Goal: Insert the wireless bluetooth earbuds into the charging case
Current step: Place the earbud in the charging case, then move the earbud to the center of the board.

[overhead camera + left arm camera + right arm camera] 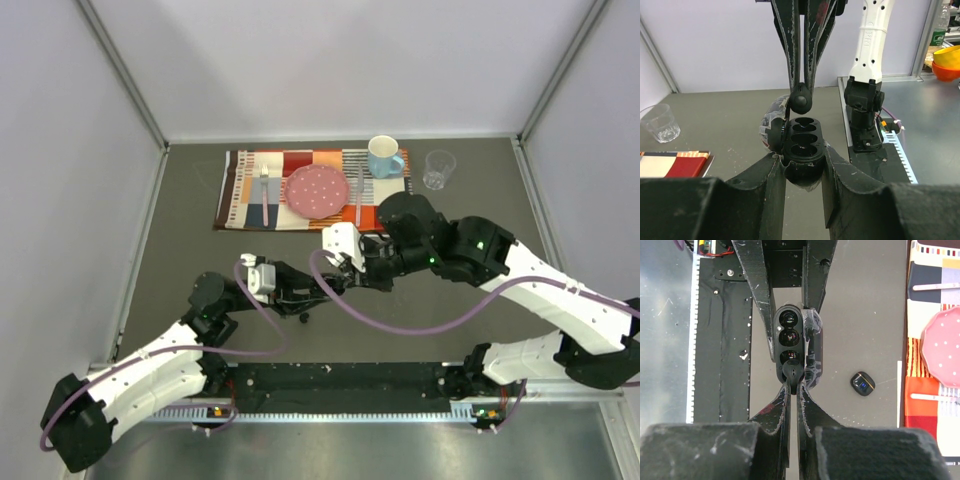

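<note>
My left gripper (pixel 802 162) is shut on the black charging case (pixel 803 142) and holds it above the table, lid (pixel 771 129) swung open to the left, oval sockets facing up. My right gripper (pixel 792 386) is shut on a small black earbud (pixel 792 371), which sits at the near end of the case (pixel 789 335), over its nearest socket. In the left wrist view that earbud (pixel 801 98) hangs just above the case's far end, pinched between the right fingers (pixel 790 45). From above, both grippers (pixel 303 303) (pixel 330 280) meet at table centre.
A small black oval object with a blue spot (pixel 862 383) lies on the table beside the case. At the back a striped mat (pixel 240 195) carries a pink plate (pixel 317 191), cutlery (pixel 264 190) and a blue mug (pixel 384 157). A clear glass (pixel 438 168) stands to its right.
</note>
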Available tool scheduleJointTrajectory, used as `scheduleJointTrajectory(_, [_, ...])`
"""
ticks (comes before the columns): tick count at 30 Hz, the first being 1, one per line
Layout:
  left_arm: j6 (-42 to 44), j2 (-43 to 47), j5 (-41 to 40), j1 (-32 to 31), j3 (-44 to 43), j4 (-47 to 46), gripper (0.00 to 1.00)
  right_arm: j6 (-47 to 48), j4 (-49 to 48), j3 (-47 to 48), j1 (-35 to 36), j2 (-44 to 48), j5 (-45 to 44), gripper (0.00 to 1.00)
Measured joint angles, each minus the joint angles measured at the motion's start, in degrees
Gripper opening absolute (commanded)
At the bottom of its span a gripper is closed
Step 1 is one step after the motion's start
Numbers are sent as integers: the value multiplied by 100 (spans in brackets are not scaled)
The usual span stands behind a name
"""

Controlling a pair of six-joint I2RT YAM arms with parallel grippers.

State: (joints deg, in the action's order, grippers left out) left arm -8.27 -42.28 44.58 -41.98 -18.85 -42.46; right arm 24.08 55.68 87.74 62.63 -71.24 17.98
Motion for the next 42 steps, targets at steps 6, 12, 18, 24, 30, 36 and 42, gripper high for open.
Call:
scheduleJointTrajectory(6, [0, -2, -4, 0, -39, 7, 0, 101, -87, -125, 13, -48, -13, 0])
scheduleJointTrajectory(12, [2, -26, -26, 0, -39, 15, 0, 195, -232, -293, 35, -61, 15, 4])
scheduleJointTrajectory(18, [4, -26, -90, 0, -39, 22, 0, 208, -258, -302, 35, -90, 13, 28])
scheduleJointTrajectory(24, [9, -26, -271, 28, -39, 50, 0, 85, -275, -299, 42, -131, 11, 41])
scheduleJointTrajectory(30, [26, -24, -400, 28, -37, 39, 0, -37, -350, -299, 52, -81, -120, 42])
scheduleJointTrajectory(36, [199, 210, -1113, 26, 118, 52, 0, -365, -944, -660, 57, 800, -518, 69])
scheduleJointTrajectory(42, [404, 481, -2291, 26, 466, 103, 0, -1521, -2479, -1770, -2, 2251, -2238, 79])
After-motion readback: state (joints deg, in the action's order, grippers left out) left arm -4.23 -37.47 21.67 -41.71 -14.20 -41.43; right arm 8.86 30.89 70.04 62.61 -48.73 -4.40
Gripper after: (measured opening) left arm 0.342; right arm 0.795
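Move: The right hand's pinched earbud is poised over the near slot of the open charging case, whose middle lies about 3 cm to that hand's left, level fore-and-aft and 3 cm below. The left hand grips this case, its middle roughly 1 cm right of and 1 cm above that hand point. From the right hand, on the table some 26 cm below, the small black case lies 12 cm straight ahead, and the loose earbud 9 cm left, 1 cm back. Right hand lowers the earbud 2 cm into the case, opens, withdraws up-right; left swings case about 6 cm forward. ##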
